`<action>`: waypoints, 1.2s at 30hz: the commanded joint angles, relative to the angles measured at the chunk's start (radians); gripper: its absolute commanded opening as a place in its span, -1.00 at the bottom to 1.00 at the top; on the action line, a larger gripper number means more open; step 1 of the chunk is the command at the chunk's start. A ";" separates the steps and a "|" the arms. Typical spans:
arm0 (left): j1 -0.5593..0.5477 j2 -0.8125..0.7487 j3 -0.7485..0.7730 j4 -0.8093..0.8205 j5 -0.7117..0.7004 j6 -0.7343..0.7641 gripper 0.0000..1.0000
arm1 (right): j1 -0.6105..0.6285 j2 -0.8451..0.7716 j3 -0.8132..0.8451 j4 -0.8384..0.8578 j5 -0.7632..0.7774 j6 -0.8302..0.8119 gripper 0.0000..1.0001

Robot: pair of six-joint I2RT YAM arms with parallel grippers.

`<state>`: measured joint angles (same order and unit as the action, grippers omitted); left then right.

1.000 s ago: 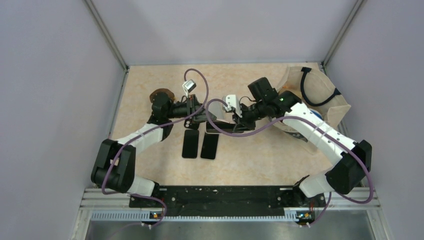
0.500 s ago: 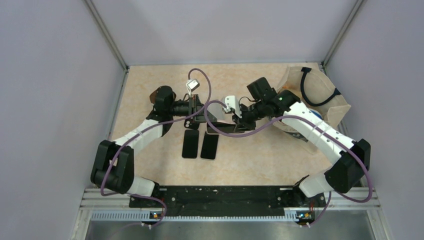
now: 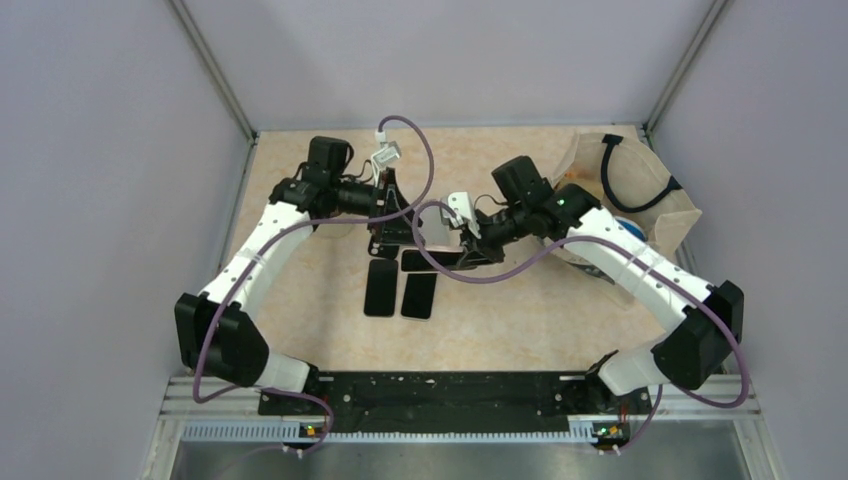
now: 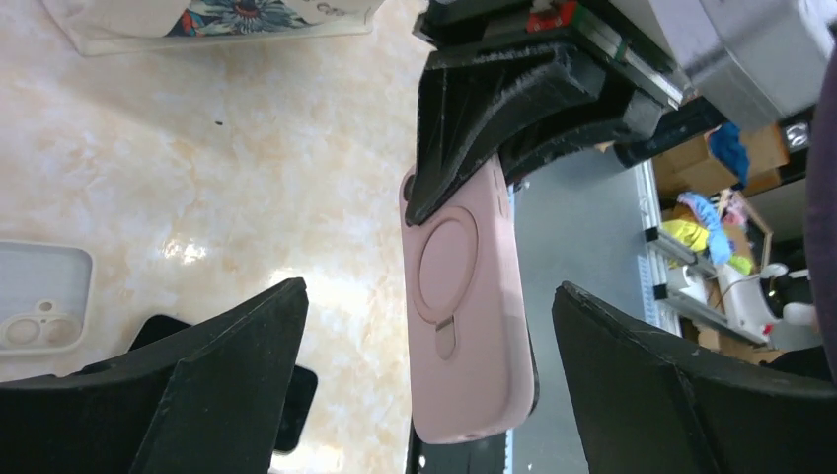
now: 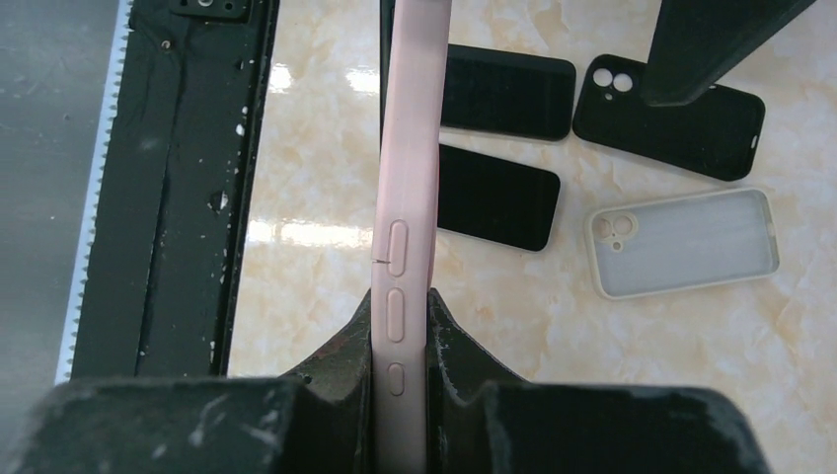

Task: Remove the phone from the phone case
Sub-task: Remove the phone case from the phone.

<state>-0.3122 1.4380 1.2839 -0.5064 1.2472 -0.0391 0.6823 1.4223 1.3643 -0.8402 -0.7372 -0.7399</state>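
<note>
A phone in a pink case [image 5: 405,178] stands on edge, clamped near one end by my right gripper [image 5: 403,326]. In the left wrist view the case's pink back [image 4: 464,316], with its round ring, hangs from the right gripper's black fingers [image 4: 494,109]. My left gripper [image 4: 426,291] is open. Its two fingers stand either side of the case's free end without touching it. From above, the left gripper [image 3: 388,222] and right gripper [image 3: 468,243] meet over mid-table.
Two bare black phones [image 5: 508,94] [image 5: 498,197], an empty black case [image 5: 671,118] and an empty whitish case [image 5: 681,242] lie on the table under the grippers. A beige cloth bag [image 3: 640,190] sits at the back right. The black base plate [image 5: 178,178] runs along the near edge.
My left arm has lifted and swung toward the back, bringing its open gripper up around the pink case. My right gripper has kept hold of the case and barely moved.
</note>
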 commanded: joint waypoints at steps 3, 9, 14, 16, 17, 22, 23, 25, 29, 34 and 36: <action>0.015 -0.050 0.078 -0.554 -0.044 0.652 0.98 | -0.049 -0.046 0.004 0.070 -0.148 0.037 -1.00; 0.012 -0.199 -0.073 -0.471 -0.072 0.761 0.98 | -0.090 -0.034 0.039 0.069 -0.276 0.106 -1.00; -0.014 -0.273 -0.139 -0.348 -0.116 0.731 0.98 | -0.101 -0.007 0.060 0.069 -0.349 0.144 -1.00; -0.022 -0.285 -0.155 -0.309 -0.129 0.717 0.95 | -0.105 0.005 0.070 0.070 -0.373 0.156 -1.00; -0.026 -0.289 -0.166 -0.285 -0.134 0.706 0.92 | -0.106 0.010 0.073 0.070 -0.383 0.163 -1.00; -0.036 -0.311 -0.213 -0.146 -0.160 0.620 0.72 | -0.107 0.018 0.081 0.071 -0.394 0.175 -1.00; -0.037 -0.310 -0.212 -0.130 -0.161 0.607 0.66 | -0.106 0.019 0.081 0.070 -0.396 0.176 -1.00; -0.041 -0.303 -0.207 -0.117 -0.161 0.594 0.54 | -0.106 0.018 0.079 0.070 -0.395 0.178 -1.00; -0.050 -0.291 -0.204 -0.100 -0.161 0.573 0.35 | -0.107 0.016 0.075 0.073 -0.388 0.176 -1.00; -0.061 -0.286 -0.214 -0.091 -0.168 0.567 0.14 | -0.107 0.015 0.073 0.078 -0.387 0.178 -1.00; -0.064 -0.285 -0.219 -0.090 -0.166 0.573 -0.15 | -0.107 0.016 0.070 0.082 -0.395 0.184 -1.00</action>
<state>-0.3668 1.1530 1.0725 -0.6460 1.0790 0.5373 0.5846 1.4502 1.3827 -0.8211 -1.0554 -0.5636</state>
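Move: The right gripper already holds the phone in its pink case by the right end, with the middle of the phone about 6 cm left of this hand, level front to back and some 3 cm lower. From the wide-open left gripper that middle lies roughly 5 cm to the right, 4 cm back and 6 cm below. On the table, about 20 cm below the left hand, the clear case lies 9 cm ahead and 4 cm right; the nearer bare phone lies 11 cm back, straight behind. Bring the left gripper back about 6 cm, leftward and down around the free left end of the pink case, rolling the wrist some 30 degrees. Then ease it a little forward and right and close the fingers to about half, so the tips flank that end. Keep the right grip shut, lifting the phone about 3 cm and tilting its screen upward. ##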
